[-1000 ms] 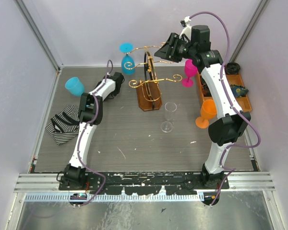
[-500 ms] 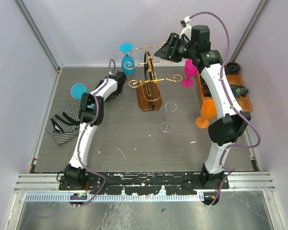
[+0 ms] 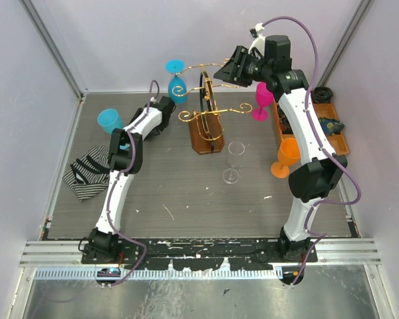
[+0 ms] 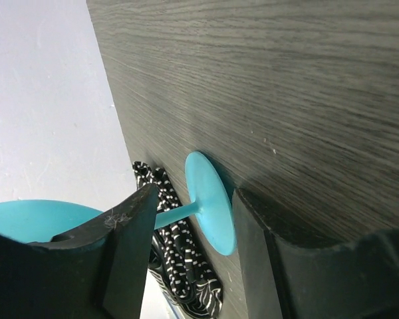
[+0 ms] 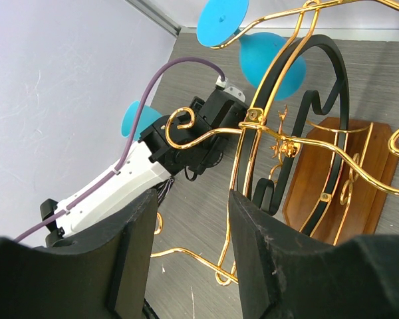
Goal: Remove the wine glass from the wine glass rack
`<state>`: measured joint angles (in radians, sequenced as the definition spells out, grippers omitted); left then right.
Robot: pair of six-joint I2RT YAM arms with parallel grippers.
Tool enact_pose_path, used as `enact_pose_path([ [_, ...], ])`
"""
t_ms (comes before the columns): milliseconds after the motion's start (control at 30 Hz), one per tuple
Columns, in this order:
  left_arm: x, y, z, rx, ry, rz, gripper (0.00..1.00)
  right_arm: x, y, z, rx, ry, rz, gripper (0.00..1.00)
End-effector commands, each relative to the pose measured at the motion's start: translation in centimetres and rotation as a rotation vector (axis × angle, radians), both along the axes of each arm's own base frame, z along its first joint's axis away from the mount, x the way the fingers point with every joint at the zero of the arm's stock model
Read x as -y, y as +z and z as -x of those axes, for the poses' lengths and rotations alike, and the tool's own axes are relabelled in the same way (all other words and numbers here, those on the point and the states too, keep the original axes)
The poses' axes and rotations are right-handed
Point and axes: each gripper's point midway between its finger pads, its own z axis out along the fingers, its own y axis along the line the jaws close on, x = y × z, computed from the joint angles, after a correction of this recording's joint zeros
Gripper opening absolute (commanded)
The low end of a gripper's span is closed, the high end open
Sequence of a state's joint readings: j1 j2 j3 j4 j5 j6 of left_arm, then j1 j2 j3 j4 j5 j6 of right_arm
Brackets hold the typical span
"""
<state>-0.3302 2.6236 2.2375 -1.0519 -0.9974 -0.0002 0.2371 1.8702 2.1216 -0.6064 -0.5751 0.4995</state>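
Observation:
A cyan wine glass [image 3: 108,120] stands upright on the table at the far left, its round foot [image 4: 211,203] flat on the wood. My left gripper [image 4: 196,199] is open around its stem, and neither finger touches it. The wine glass rack [image 3: 206,116], gold wire on a brown wooden base, stands at the middle back. A second cyan wine glass [image 3: 177,83] hangs upside down from its left arm [image 5: 272,60]. My right gripper [image 3: 223,72] hovers open and empty at the rack's top right, with gold wire [image 5: 279,143] just beyond its fingers.
A clear glass [image 3: 234,159] stands in front of the rack. A pink glass [image 3: 261,101] and an orange glass [image 3: 284,158] stand at the right beside an orange tray [image 3: 332,133]. A striped cloth [image 3: 86,171] lies at the left, near the wall.
My left gripper has opened and let go of the cyan glass, which went from tilted to standing upright on the table. The right arm has not moved.

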Motion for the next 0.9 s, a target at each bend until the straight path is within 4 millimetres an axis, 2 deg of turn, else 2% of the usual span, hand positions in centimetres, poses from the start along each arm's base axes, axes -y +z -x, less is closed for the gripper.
enact_pose_path([
  [0, 3.0, -3.9, -0.5, 0.014, -0.012, 0.213, 0.59, 0.0, 1.8, 0.3, 0.067, 0.02, -0.013, 0.52],
  [300, 4.1, -3.0, -0.6, 0.05, -0.008, 0.303, 0.65, 0.0, 2.0, 0.3, 0.07, 0.019, -0.012, 0.52],
  [533, 5.0, -2.6, 0.6, 0.058, 0.017, 0.39, 0.74, 0.0, 1.7, -0.4, 0.048, 0.006, -0.008, 0.51],
  [667, 5.7, -2.0, 0.8, 0.064, 0.005, 0.438, 0.8, -0.1, 2.5, -0.7, 0.059, -0.008, -0.013, 0.5],
  [867, 6.4, 0.2, 0.4, 0.106, -0.004, 0.506, 0.84, -0.2, 3.6, -0.4, 0.07, -0.013, -0.024, 0.49],
])
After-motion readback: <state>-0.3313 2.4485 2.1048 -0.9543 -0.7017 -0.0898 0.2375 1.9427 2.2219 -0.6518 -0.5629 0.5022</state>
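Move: The light blue glass stands on the table just ahead of the left hand's tips, its foot low between the spread fingers; its middle is about 3 cm left, 1 cm forward and 5 cm up. The striped cloth lies some 17 cm left and 11 cm back, 2 cm below the hand; the rack is roughly 31 cm right and 5 cm forward. From the right hand, that glass is about 40 cm left, roughly level, and 30 cm down. The left hand backs right about 4 cm off the glass's foot, opening wider and tipping down some 20 degrees. ##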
